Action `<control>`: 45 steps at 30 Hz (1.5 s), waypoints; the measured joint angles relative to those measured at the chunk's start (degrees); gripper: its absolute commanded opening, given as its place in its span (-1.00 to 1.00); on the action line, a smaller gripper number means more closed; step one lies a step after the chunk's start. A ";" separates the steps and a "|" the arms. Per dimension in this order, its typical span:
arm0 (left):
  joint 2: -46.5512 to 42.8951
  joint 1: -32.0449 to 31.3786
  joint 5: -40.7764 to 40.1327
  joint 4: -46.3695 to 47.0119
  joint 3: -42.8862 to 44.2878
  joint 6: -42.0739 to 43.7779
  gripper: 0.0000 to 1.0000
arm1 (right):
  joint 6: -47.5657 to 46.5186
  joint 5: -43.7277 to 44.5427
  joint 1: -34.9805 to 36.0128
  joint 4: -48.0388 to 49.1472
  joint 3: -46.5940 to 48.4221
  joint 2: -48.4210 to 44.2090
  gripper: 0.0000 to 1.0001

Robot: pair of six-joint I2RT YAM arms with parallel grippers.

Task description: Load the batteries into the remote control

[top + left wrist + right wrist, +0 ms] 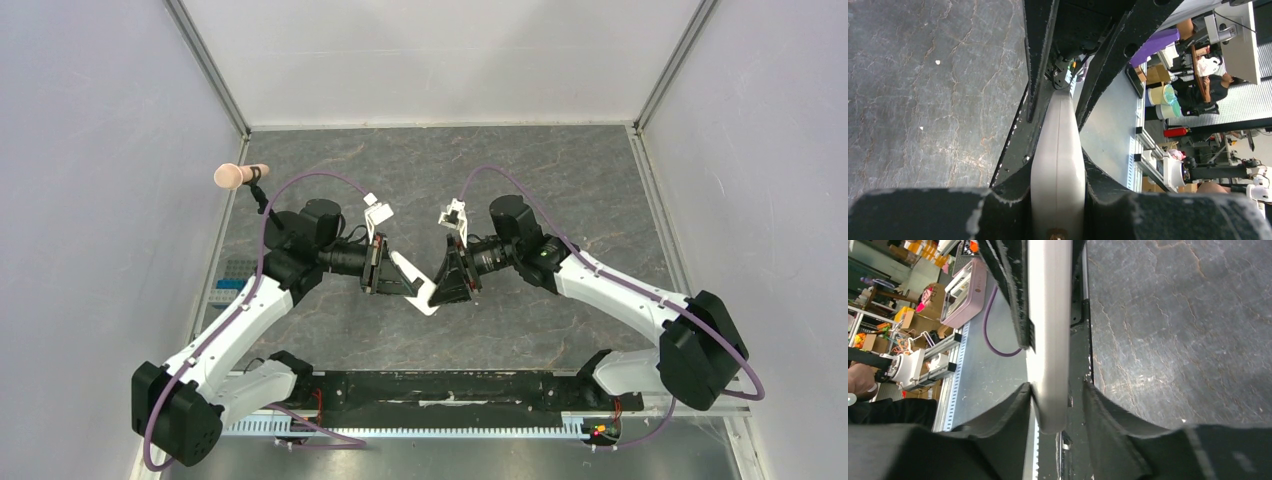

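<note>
The remote control (418, 287) is a slim white bar held off the table between my two arms, plain white side showing. My left gripper (388, 270) is shut on one end of it; in the left wrist view the remote control (1058, 145) sits pinched between both pads of the left gripper (1058, 200). My right gripper (452, 280) stands round the other end. In the right wrist view the remote control (1050, 340) touches one finger of the right gripper (1058, 405), and a gap shows on the other side. The batteries are out of view.
A peach-coloured cylinder on a black stalk (238, 176) stands at the back left. A small bluish-grey thing (230, 280) lies at the table's left edge. A black rail (440, 388) runs along the near edge between the arm bases. Walls enclose three sides.
</note>
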 measured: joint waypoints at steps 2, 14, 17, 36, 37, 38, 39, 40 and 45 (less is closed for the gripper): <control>0.00 0.02 -0.20 0.22 0.00 0.00 -0.73 | 1.27 -0.74 0.17 1.33 -0.04 0.00 -0.47; -0.48 -0.02 -1.60 0.94 0.02 -0.26 0.50 | 6.86 1.51 0.13 6.82 -1.42 0.09 -1.00; -1.29 -0.28 -6.58 -0.02 0.33 -0.28 0.52 | 6.82 5.14 -0.11 6.38 -1.42 -0.04 -1.00; -14.34 -0.48 -61.99 -14.03 5.25 -5.70 0.57 | 0.11 82.23 -2.03 -26.23 6.60 10.25 -1.00; -14.21 -0.46 -62.12 -14.38 5.25 -5.81 0.57 | 0.13 85.22 -2.03 -27.21 6.71 11.21 -1.00; -14.10 -0.46 -62.16 -14.49 5.25 -5.86 0.57 | 0.17 87.95 -2.03 -28.04 6.84 12.13 -1.00; -14.01 -0.46 -62.18 -14.62 5.25 -5.88 0.57 | 0.22 90.33 -2.03 -28.85 7.02 13.03 -0.99; -13.99 -0.46 -62.18 -14.71 5.25 -5.90 0.57 | 0.24 92.41 -2.03 -29.46 7.21 13.88 -0.95; -13.99 -0.48 -62.20 -14.73 5.25 -5.97 0.57 | 0.15 100.21 -2.01 -31.41 9.31 18.71 -0.88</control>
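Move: Between the left hand's pads, with no offset worth naming, sits the middle of the remote control, its long side running from forward-left to back-right. From the right hand that middle is about 6 cm to the left, 3 cm ahead and roughly 1 cm higher. The right fingers stand still open around its near end. The red toy lies on the table about 10 cm ahead of the right hand, some 30 cm to its right and 20 cm lower. Closing on the near end of the remote control, the right fingers pinch it before the left fingers open wide and let go. The left hand then backs off some 15 cm to its left and forward, turning counter-clockwise, while the right carries the remote about 30 cm right, forward and down towards the red toy, wrist swinging clockwise until the fingers point down and forward. ##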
